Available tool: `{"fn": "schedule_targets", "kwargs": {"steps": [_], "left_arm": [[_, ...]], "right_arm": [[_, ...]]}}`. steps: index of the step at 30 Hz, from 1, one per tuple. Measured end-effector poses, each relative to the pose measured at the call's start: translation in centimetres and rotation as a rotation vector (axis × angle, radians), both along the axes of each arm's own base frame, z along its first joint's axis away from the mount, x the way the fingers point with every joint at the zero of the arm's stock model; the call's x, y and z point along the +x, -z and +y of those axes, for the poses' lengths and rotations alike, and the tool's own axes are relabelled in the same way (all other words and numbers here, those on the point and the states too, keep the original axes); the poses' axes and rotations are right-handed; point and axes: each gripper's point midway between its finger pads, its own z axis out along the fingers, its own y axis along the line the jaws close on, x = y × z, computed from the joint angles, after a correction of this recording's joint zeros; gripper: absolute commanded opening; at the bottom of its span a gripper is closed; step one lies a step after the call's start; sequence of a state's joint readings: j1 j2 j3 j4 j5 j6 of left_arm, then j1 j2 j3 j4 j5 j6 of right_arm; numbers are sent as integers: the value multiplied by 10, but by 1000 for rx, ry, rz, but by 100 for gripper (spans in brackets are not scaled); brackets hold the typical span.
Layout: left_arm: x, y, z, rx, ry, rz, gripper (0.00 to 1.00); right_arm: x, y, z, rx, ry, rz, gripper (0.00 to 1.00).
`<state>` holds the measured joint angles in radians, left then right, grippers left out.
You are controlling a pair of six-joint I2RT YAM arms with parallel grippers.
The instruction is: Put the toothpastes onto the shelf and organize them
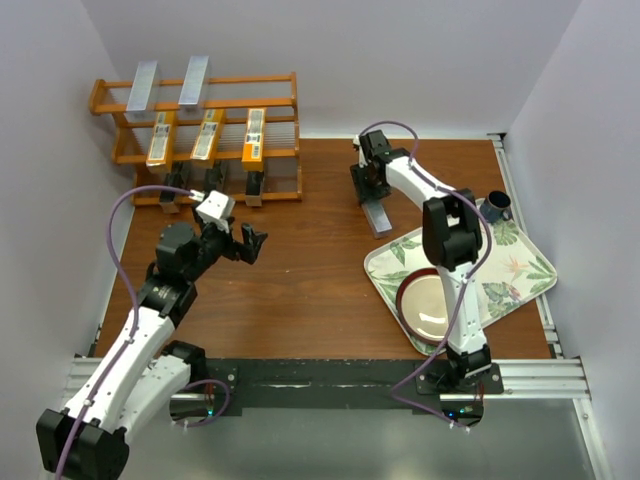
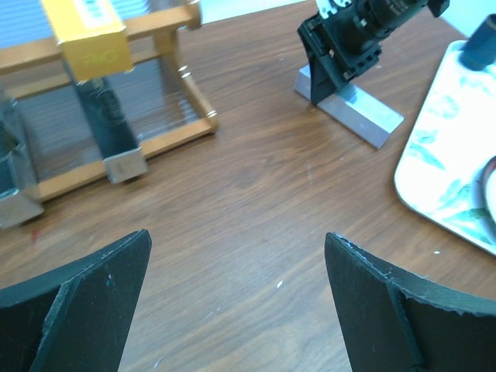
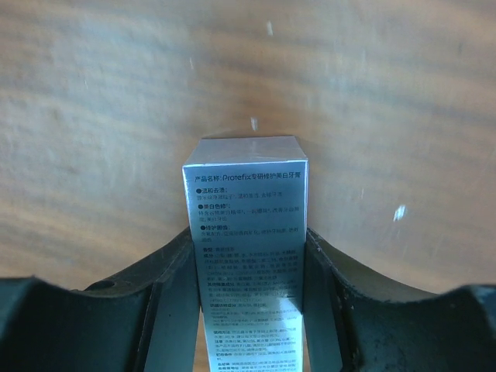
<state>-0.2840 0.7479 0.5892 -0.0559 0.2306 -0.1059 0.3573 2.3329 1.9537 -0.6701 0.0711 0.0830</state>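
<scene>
The orange-brown shelf [image 1: 270, 78] stands at the back left. Two silver toothpastes [image 1: 143, 86] lie on its top tier, three orange ones [image 1: 208, 135] on the middle tier, and black ones [image 1: 254, 185] on the bottom tier. A third silver toothpaste [image 1: 378, 218] lies on the table, and my right gripper [image 1: 372, 190] is shut on it. In the right wrist view both fingers [image 3: 167, 263] press the sides of this carton [image 3: 246, 194]. My left gripper [image 1: 255, 243] hangs open and holds nothing, in front of the shelf [image 2: 186, 128].
A leaf-patterned tray [image 1: 520, 270] sits at the right with a round bowl [image 1: 430, 305] and a dark cup [image 1: 497, 207] on it. Bare brown tabletop [image 1: 310, 270] lies between the arms. White walls close in the left, back and right sides.
</scene>
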Motion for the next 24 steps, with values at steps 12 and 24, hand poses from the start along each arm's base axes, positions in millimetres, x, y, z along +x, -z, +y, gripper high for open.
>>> {"fn": "schedule_targets", "kwargs": {"steps": [12, 24], "left_arm": [[-27, 10, -94, -1, 172, 84, 100], [-40, 32, -209, 178, 76, 78, 100]], "right_arm": [[-51, -96, 9, 224, 197, -74, 25], [-87, -93, 34, 294, 243, -15, 27]]}}
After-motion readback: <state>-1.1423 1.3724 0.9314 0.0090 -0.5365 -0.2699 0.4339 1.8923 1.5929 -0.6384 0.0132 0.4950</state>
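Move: From the wide-open left gripper, the toothpaste box held by the right gripper lies about 20 cm ahead, 29 cm to the right and some 20 cm lower. The shelf's right foot is roughly 22 cm ahead and 12 cm right of that gripper, the tray's middle 5 cm ahead and 48 cm right. From the right gripper, the box's middle is 3 cm back and 1 cm right; the left gripper is about 23 cm back, 29 cm left and 19 cm up. Keep the right fingers shut on the toothpaste box and lift it, drawing it back about 9 cm and ending some 9 cm up, a little left, while rolling the gripper's left side up and turning it clockwise some 15 degrees. Meanwhile sweep the open left gripper about 21 cm right towards the box, slightly back, sinking at the last. ##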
